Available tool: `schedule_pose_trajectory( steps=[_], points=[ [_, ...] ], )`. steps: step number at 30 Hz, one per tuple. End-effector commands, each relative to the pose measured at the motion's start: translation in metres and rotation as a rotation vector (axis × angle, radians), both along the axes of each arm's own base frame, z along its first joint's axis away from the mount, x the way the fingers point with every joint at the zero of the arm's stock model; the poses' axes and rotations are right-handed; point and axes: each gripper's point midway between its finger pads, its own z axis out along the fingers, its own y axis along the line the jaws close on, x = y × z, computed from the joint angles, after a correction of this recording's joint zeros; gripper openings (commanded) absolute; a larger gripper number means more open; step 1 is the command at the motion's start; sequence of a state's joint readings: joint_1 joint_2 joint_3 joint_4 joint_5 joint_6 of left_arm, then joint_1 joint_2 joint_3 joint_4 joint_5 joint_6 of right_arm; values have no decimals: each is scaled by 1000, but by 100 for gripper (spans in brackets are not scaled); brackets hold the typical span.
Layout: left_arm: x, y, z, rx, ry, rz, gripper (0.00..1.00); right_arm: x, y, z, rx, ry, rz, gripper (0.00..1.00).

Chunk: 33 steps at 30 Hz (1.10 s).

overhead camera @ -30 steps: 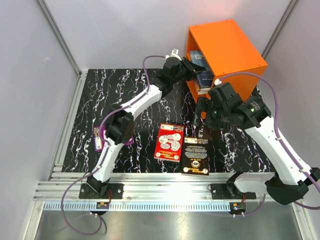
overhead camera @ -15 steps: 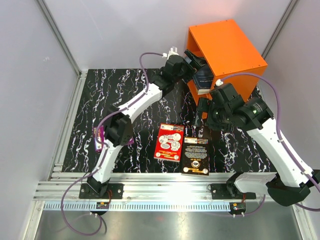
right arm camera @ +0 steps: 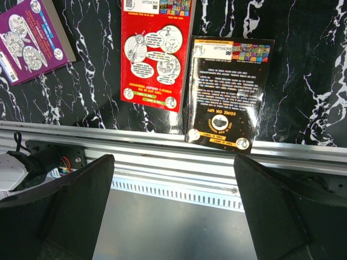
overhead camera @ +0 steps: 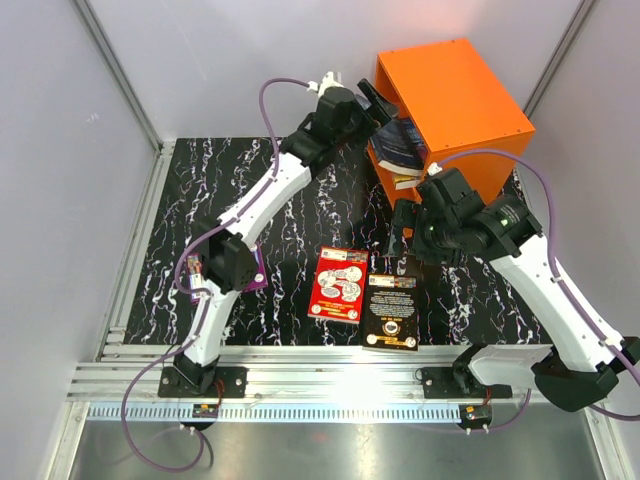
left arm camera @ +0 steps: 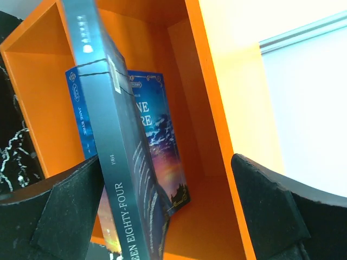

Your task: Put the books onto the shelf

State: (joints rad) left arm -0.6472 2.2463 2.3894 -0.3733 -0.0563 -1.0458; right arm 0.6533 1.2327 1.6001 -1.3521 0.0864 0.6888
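Observation:
The orange shelf (overhead camera: 455, 90) stands at the back right. In its compartment (left arm camera: 217, 135) a blue book with a sunset cover (left arm camera: 160, 135) lies flat. A grey-blue book (left arm camera: 116, 162) leans on it, also seen from above (overhead camera: 398, 148). My left gripper (overhead camera: 372, 100) is open at the shelf's mouth; in its wrist view (left arm camera: 168, 216) the grey-blue book's spine lies beside the left finger, ungripped. A red-and-white book (overhead camera: 338, 283), a black book (overhead camera: 392, 310) and a purple book (right arm camera: 32, 38) lie flat on the table. My right gripper (overhead camera: 405, 225) hovers open above them, empty in its wrist view (right arm camera: 173, 216).
The marbled black tabletop (overhead camera: 300, 190) ends at an aluminium rail (overhead camera: 330, 365) along the near edge. The purple book is partly hidden under the left arm (overhead camera: 235, 260) in the top view. Grey walls close in the back and sides.
My left gripper opened, let go of the grey-blue book and drew back left out of the shelf; the book now leans in the compartment. The right arm has barely moved.

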Motion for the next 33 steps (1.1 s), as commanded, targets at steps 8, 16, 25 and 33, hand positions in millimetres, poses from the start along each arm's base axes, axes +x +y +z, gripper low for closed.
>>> schedule_pose_trajectory(
  steps=[8, 16, 25, 33],
  points=[
    [-40, -70, -30, -66, 92, -148, 99, -45, -32, -18, -113, 185, -26, 100],
    [-13, 9, 28, 167, -86, 59, 99, -62, -47, -16, -108, 190, -67, 100],
    [-44, 25, 99, 436, -474, 113, 99, -66, -40, -25, -90, 234, -67, 100],
    [-67, 51, -2, 471, -152, 20, 99, -60, -30, -27, -60, 234, -48, 100]
  ],
)
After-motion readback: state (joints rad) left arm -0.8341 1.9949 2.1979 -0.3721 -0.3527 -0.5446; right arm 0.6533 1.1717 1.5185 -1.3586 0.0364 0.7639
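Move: From the open left hand, the Nineteen Eighty-Four book lies about 9 cm to the right, 2 cm back and 9 cm below. Jane Eyre sits behind it, roughly 12 cm right, 3 cm back and 13 cm down from the hand. The orange shelf's middle is some 15 cm right, 3 cm ahead and 16 cm below. From the right hand, Nineteen Eighty-Four is about 28 cm ahead, 1 cm left and 4 cm lower. Towards Nineteen Eighty-Four in the shelf mouth, the wide-open left hand first dips about 6 cm right and down, drawing back a little. It then swings roughly 10 cm left and climbs, with a slight forward reach, before pulling back and ending clear of the book. The wrist turns about 30 degrees, left side rising and fingers tipping up. ##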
